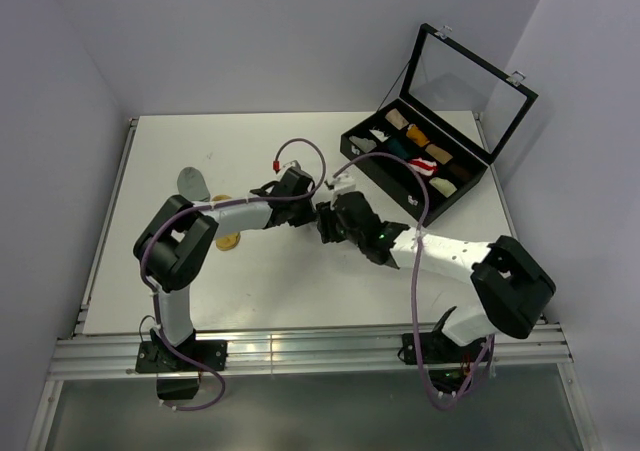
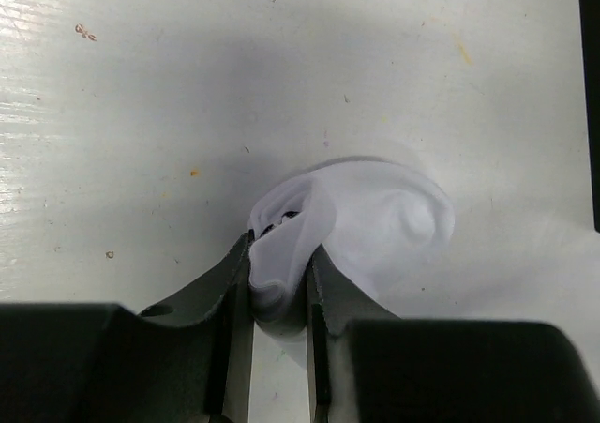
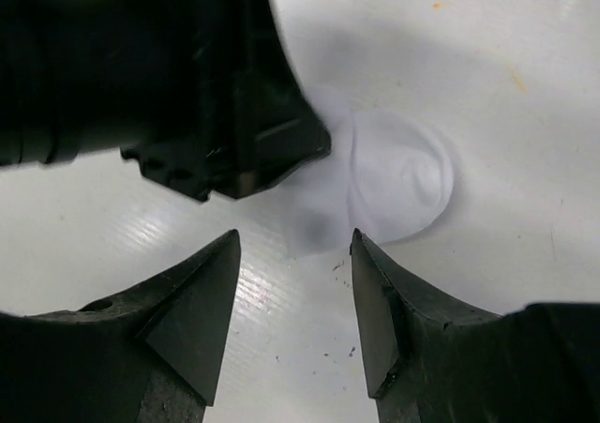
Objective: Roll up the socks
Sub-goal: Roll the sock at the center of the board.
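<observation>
My left gripper (image 2: pixel 279 264) is shut on a pinched fold of the white sock (image 2: pixel 375 221), whose bunched, rounded end lies on the table just beyond the fingers. In the right wrist view the same white sock (image 3: pixel 394 179) lies ahead of my right gripper (image 3: pixel 295 245), which stands open just short of it with nothing between its fingers. From above, both grippers meet at mid-table, left gripper (image 1: pixel 312 211) against right gripper (image 1: pixel 332 223), hiding the white sock. A grey sock (image 1: pixel 193 182) lies at the left. A mustard-yellow sock (image 1: pixel 230 240) peeks out from under the left arm.
A black compartmented case (image 1: pixel 395 186) stands at the back right with its glass lid (image 1: pixel 470 76) raised. Several small coloured fabric rolls (image 1: pixel 415 136) fill its compartments. The left arm's black wrist (image 3: pixel 187 85) fills the upper left of the right wrist view.
</observation>
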`<state>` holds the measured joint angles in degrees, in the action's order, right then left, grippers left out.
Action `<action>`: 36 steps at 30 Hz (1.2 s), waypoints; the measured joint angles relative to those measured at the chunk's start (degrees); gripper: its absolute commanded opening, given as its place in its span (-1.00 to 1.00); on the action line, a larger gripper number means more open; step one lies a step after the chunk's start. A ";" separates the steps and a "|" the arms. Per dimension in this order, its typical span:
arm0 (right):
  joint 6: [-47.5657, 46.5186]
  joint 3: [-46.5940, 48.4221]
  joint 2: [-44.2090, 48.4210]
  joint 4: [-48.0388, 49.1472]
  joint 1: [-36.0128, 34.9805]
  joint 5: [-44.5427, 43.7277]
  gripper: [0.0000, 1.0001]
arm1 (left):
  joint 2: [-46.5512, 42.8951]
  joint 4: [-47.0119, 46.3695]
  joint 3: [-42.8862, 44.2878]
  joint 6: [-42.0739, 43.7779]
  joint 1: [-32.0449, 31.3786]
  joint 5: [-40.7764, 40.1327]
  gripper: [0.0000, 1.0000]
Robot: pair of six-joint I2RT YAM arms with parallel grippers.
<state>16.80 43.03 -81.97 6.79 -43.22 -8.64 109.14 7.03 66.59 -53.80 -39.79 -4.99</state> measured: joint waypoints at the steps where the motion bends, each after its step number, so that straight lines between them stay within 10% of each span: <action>1: -1.36 0.02 -0.55 0.00 -2.10 -2.45 0.17 | 0.00 0.13 0.09 0.13 0.00 0.02 -0.99; 28: -17.49 2.43 -19.87 10.08 -15.74 -29.88 0.09 | 0.22 0.35 0.15 1.22 1.14 3.23 -0.99; 31: -17.22 2.43 -21.00 11.19 -15.74 -30.27 -0.04 | 0.31 0.31 0.15 1.20 1.36 3.76 -0.99; 36: -16.57 2.73 -22.12 12.07 -15.76 -30.69 -0.86 | 0.35 0.22 0.15 1.22 1.64 4.00 -0.90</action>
<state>0.23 45.76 -104.09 18.85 -58.98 -39.33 109.49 7.25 66.74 -52.58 -38.15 -0.99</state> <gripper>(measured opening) 0.264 0.257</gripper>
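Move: Still in the closed fingers of the left hand, the white sock has its middle about 4 cm to that hand's right and some 1 cm below. From the open right hand the sock lies roughly 8 cm below, 3 cm ahead and 1 cm to the left. From the right hand too, the mustard sock is about 24 cm left and 2 cm ahead, and the black box's middle some 20 cm right and 16 cm ahead. Dropping about 7 cm onto the near edge of the sock, the open right hand first draws back some 2 cm, then comes forward again while edging 2 cm left, its left side rolling down by about 30 degrees and its fingertips tipping up a little. It settles the last centimetre as its fingers close and pinch the white fabric just behind the left fingers, which keep their hold and stay in place. ##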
